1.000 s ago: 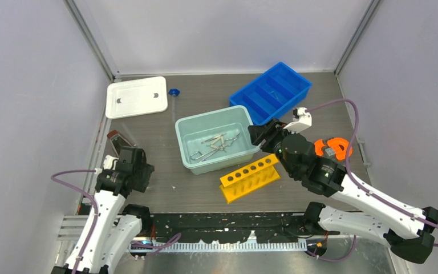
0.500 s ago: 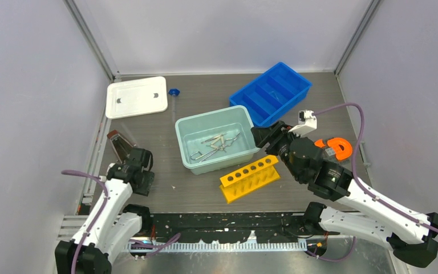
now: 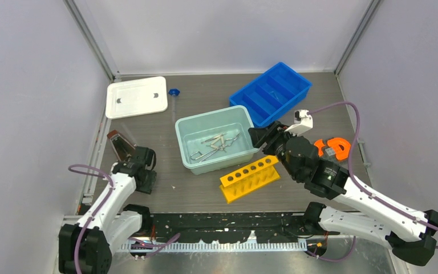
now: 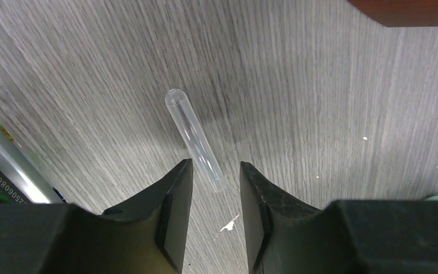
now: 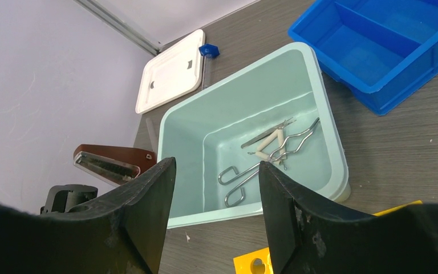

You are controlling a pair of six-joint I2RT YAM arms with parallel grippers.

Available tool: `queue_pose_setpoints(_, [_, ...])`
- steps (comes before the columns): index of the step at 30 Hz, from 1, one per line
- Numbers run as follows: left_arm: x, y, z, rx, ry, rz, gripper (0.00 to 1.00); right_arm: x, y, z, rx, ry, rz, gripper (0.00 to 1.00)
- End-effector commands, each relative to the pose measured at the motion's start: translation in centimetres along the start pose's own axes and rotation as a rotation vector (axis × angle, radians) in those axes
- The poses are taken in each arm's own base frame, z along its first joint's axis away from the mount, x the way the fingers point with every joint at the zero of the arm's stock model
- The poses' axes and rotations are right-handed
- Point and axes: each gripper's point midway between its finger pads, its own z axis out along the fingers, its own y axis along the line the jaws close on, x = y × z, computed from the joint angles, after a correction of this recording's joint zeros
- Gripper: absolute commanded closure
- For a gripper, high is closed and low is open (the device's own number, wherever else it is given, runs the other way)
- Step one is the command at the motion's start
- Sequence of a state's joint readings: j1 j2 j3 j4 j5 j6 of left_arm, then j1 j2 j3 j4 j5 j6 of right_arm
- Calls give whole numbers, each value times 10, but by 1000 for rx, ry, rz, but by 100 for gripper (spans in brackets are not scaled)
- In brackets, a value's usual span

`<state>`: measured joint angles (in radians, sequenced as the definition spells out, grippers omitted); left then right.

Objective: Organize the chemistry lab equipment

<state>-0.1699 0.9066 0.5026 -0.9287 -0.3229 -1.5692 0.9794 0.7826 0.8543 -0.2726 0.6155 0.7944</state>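
A slim clear tube lies on the grey wood table, with no cap showing on it. My left gripper hangs over its near end, open; the tube's tip sits between the fingertips and touches neither. From above, the left gripper is at the table's left side. Thin silvery metal tools lie inside the pale teal tub. My right gripper hovers open just right of the tub, empty. Another clear tube with a blue cap lies near the back.
A blue divided tray sits at the back right. A yellow rack with holes lies in front of the tub. A white lid, a brown flat object beside my left gripper, and an orange spool are also here.
My left arm has moved down, toward the table, and its jaws have narrowed. The right arm has barely moved and stays open.
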Motion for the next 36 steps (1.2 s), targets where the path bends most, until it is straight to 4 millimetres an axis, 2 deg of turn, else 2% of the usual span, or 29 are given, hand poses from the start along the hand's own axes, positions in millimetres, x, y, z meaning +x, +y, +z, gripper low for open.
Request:
queue_pose_setpoints(1, [-4,2,9,-15,-34,-35,62,-9,12,1,-33,-22,20,38])
queue_pose_setpoints(11, [8,12,24,-42,13,-27,64,-7,13,1,-37,-15,19,38])
queue_pose_setpoints(18, [3,13,13,-33,6,-9,78,-7,16,2,-48,-10,21,38])
queue_pose_setpoints(25, [1,14,-1,5,16,20,84,0,13,3,-44,1,34,38])
queue_pose_setpoints(30, [0,-1,-20,97,41,141,94,5,14,4,-54,23,41,39])
queue_pose_setpoints(36, [-18,-21,-65,222,4,254,94,10,20,3,-89,37,84,39])
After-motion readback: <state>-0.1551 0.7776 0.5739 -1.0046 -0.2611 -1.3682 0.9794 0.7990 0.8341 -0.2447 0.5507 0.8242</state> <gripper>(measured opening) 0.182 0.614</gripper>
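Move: The small glass tube lies nearly straight beneath the left hand, its middle some 2 cm to the left and about 2 cm below, with one end between the fingertips. The brown box stands roughly 14 cm ahead and 8 cm to the left of the hand, the green bin's middle about 16 cm ahead and 25 cm to the right. From the right hand the tube is around 41 cm left, 6 cm back and 29 cm lower. The half-open left hand sinks almost 2 cm straight down over the glass tube, pauses, and closes its fingers, pinching the tube near its right-hand end while the rest sticks out to the left. It then lifts off the table, slowly at first and then fast, to about 5 cm above its lowest point, keeping the grip and turning roughly 10 degrees clockwise on the way up. ##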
